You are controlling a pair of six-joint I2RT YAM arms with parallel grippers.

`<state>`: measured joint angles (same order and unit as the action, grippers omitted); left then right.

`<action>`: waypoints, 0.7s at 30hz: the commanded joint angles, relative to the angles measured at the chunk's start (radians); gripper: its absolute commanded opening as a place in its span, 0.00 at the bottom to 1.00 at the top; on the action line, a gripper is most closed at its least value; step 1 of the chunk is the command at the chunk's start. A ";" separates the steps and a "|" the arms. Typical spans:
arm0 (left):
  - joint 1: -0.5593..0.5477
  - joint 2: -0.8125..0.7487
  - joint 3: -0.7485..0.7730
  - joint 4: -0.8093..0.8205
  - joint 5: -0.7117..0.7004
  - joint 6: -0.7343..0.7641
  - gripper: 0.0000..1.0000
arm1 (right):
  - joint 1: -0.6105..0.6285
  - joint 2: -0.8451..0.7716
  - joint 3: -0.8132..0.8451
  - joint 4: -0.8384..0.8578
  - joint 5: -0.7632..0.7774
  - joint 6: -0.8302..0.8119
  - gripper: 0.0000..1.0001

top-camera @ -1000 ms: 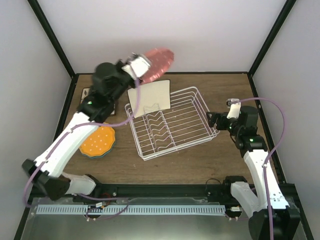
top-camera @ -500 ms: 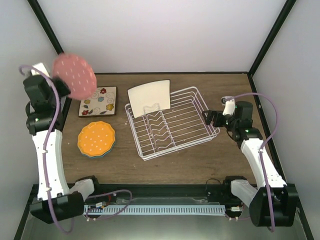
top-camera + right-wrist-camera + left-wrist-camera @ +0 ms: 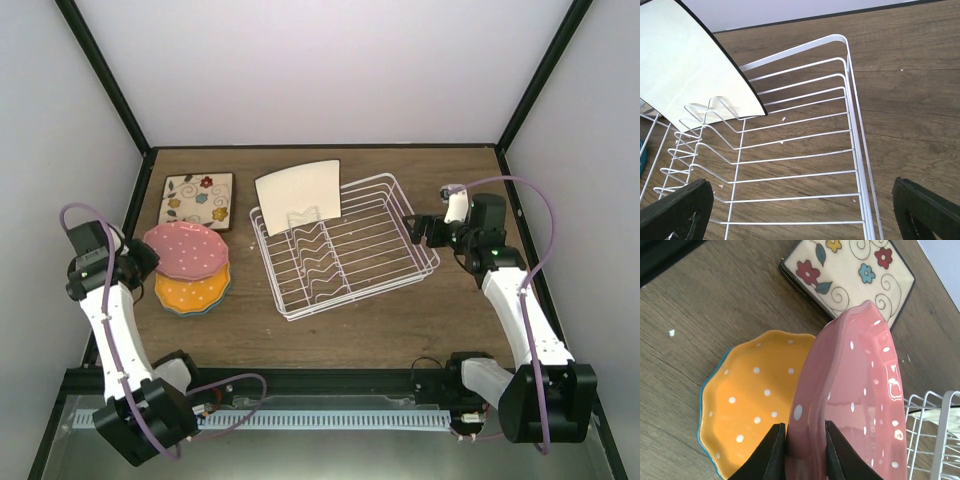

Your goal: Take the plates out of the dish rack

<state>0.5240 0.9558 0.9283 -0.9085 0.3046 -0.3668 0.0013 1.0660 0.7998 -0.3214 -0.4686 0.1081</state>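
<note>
My left gripper (image 3: 143,262) (image 3: 805,450) is shut on the rim of the pink dotted plate (image 3: 187,250) (image 3: 860,400), which hangs tilted just above the orange dotted plate (image 3: 200,290) (image 3: 755,405). A blue plate's edge (image 3: 704,435) shows under the orange one. A floral square plate (image 3: 198,201) (image 3: 850,275) lies flat behind them. The plain cream square plate (image 3: 298,197) (image 3: 685,65) stands upright at the back of the white wire dish rack (image 3: 400,215) (image 3: 855,125). My right gripper (image 3: 412,230) (image 3: 805,210) is open over the rack's right end, nothing between its fingers.
Black frame posts and pale walls enclose the brown table. The left arm stands by the left wall, the right arm near the right wall with its purple cable looped above it.
The left arm has swung the pink plate from high over the rack's back to the left and down, to just above the orange plate. The right gripper has edged toward the rack.
</note>
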 commanded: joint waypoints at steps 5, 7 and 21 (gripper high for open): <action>0.006 -0.037 -0.038 0.046 0.040 -0.011 0.04 | -0.011 -0.005 0.047 -0.021 -0.009 -0.019 1.00; 0.006 -0.032 -0.045 0.040 0.010 -0.009 0.04 | -0.011 -0.007 0.046 -0.021 -0.008 -0.017 1.00; 0.006 0.031 -0.106 0.098 -0.016 -0.031 0.04 | -0.011 -0.031 0.034 -0.028 0.004 -0.009 1.00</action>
<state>0.5240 0.9802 0.8185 -0.9001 0.2451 -0.3672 0.0013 1.0534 0.8001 -0.3363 -0.4675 0.1017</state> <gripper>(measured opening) 0.164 0.997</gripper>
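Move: The orange plate, lying on the blue one, is where the pink plate is being taken: its middle is roughly 3 cm ahead of the left hand, 4 cm to its right and 17 cm below. At table level, the flowered square plates lie about 23 cm ahead of that hand and 4 cm right; the dish rack's middle is some 12 cm ahead and 40 cm right. From the right hand the orange plate is about 51 cm left, 3 cm back and 20 cm below. The pink plate, still pinched by its rim in the left fingers, is lowered about 5 cm towards the orange plate while the left hand eases nearly 2 cm back. The sinking is steady, and the wrist gradually tips the fingers some 10 degrees further down; they keep their grip throughout. ##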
